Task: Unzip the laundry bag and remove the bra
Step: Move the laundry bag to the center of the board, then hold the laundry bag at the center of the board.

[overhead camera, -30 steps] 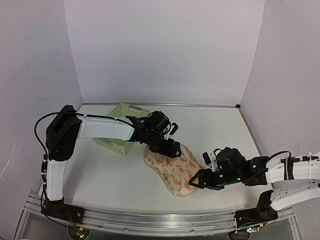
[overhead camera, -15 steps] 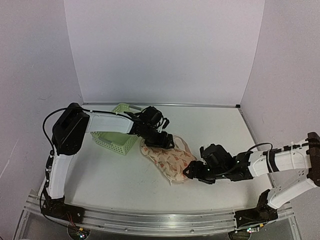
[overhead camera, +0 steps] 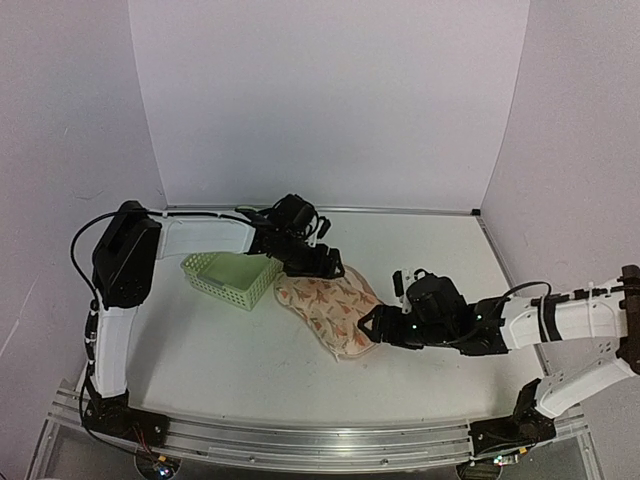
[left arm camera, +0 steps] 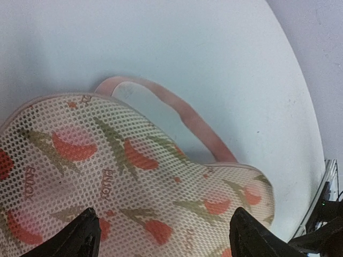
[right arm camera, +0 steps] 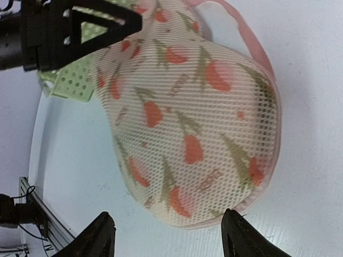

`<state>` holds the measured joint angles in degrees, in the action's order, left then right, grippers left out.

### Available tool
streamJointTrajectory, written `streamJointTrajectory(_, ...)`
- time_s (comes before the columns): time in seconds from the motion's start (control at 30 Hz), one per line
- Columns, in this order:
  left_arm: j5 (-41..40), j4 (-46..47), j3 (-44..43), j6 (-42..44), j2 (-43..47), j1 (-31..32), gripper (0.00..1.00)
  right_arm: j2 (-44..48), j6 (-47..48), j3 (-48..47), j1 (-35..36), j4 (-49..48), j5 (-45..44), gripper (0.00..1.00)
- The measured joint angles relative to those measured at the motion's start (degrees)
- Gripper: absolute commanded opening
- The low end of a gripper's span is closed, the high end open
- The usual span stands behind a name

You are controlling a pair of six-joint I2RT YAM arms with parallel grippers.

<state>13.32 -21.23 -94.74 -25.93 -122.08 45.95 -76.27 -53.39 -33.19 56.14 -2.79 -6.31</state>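
The laundry bag, a cream mesh pouch with reddish-orange print and pale pink trim, lies flat on the table in front of the basket. It fills the left wrist view and the right wrist view. A pink strap loop sticks out at its far edge. My left gripper is open over the bag's far left end, with its jaws spread wide across the mesh. My right gripper is open just off the bag's near right end. The bra is hidden.
A light-green lattice basket stands right beside the bag's left end, under the left arm, and shows in the right wrist view. White walls close the back and both sides. A metal rail runs along the near edge.
The left gripper has pulled back and to the left, and the bag has slid that way with it. The right gripper has followed to the left, up to the bag's end. The basket has shifted.
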Motion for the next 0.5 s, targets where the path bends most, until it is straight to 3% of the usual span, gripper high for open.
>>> streamJointTrajectory(0.3, 1.09, -0.22, 1.07, -0.92, 11.58, 0.00, 0.85, 3.67, 5.97, 4.79, 10.21, -5.03, -3.37, 0.70)
streamJointTrajectory(0.5, 3.19, -0.37, 1.62, 0.02, 11.47, 0.02, 0.84, -0.42, 8.20, 7.02, 15.69, -11.08, -7.15, 0.69)
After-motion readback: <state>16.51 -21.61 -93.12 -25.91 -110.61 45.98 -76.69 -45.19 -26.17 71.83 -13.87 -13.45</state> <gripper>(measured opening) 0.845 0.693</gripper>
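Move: The laundry bag lies flat, its middle about 6 cm ahead, 8 cm left and 4 cm below the right hand; its near tip, with the zip pull, is some 4 cm back and 7 cm left of that hand. From the left hand the bag's middle is about 6 cm back, level sideways and 4 cm down. The green basket stands roughly level ahead of the left hand and 22 cm to its left, 2 cm lower. The right hand swings back about 7 cm and some 3 cm left, past the laundry bag's right side towards its near tip, first rising a little, then sinking again, while the wrist turns about 15 degrees counter-clockwise and tips up. The left hand climbs about 10 cm away from the bag's far half. Both grippers stay open. ##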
